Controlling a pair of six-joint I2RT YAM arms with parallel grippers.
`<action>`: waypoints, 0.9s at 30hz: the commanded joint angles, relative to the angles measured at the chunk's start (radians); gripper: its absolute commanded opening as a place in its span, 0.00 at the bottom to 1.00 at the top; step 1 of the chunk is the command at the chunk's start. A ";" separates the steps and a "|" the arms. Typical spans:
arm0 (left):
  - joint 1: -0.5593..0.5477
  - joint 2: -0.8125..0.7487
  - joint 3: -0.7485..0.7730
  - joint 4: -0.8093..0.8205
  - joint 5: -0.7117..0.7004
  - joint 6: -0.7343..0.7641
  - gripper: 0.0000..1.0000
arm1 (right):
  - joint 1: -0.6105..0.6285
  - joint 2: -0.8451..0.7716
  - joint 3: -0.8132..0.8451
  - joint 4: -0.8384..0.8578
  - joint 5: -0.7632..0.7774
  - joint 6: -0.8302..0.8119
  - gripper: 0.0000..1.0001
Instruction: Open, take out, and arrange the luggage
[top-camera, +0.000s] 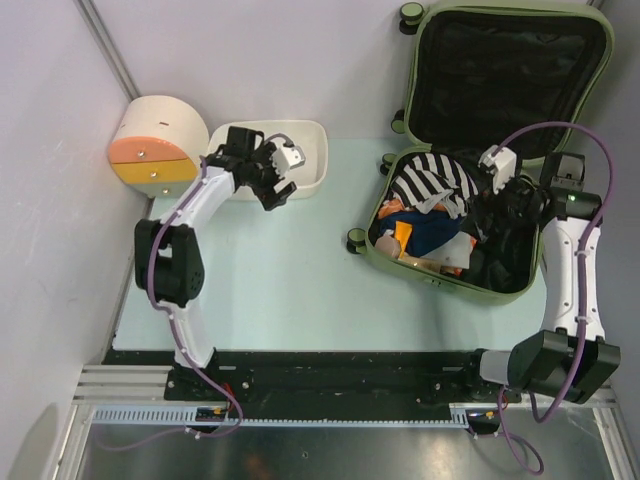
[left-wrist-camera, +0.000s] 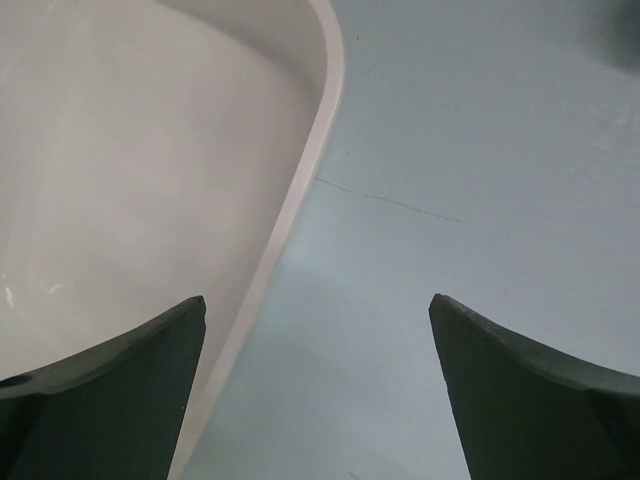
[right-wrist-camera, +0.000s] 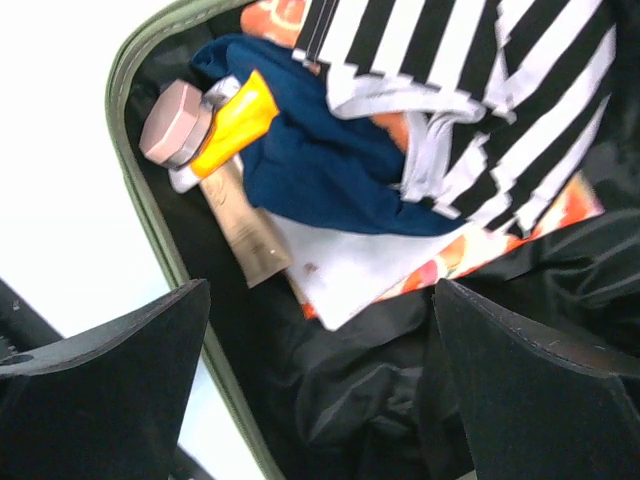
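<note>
The olive-green luggage lies open at the right of the table, its lid leaning back with black lining showing. Inside lie a black-and-white striped cloth, a blue cloth, a yellow tube, a pink-capped jar and a beige tube. My right gripper hangs open over the black lining near the luggage rim, holding nothing. My left gripper is open and empty above the table, beside the white tub's rim.
A white rectangular tub sits at the back centre-left. A round cream drawer box with an orange front stands in the back left corner against the wall. The pale green table spreads between the arms.
</note>
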 joint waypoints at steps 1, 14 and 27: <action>-0.003 0.066 0.077 -0.008 0.007 0.106 0.97 | -0.002 0.030 -0.045 -0.069 -0.030 0.040 1.00; -0.053 0.212 0.053 -0.014 -0.050 0.313 0.86 | -0.001 0.137 -0.184 0.024 -0.044 0.066 1.00; -0.144 0.108 -0.017 -0.062 -0.006 0.286 0.35 | 0.088 0.224 -0.184 0.173 -0.082 0.210 1.00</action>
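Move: Below the left hand some 9 cm, and about 2 cm ahead, is the white basin's near rim; the drawer cabinet stands about 26 cm left and 8 cm ahead of that hand. In the suitcase, the tan box lies roughly 12 cm left, 3 cm ahead and 22 cm below the right hand; at the same depth from this hand are the pink jar, 19 cm left and 7 cm ahead, and the navy cloth, 9 cm left and 10 cm ahead. Sinking about 9 cm with its fingers astride the basin's near rim, the left hand closes them roughly halfway while turning clockwise and drawing the rim right and a little back. The open right hand drops about 11 cm towards the tan box in the suitcase, tipping its fingers down some 20 degrees, drifting back, then coming forward again and ending leftward. ##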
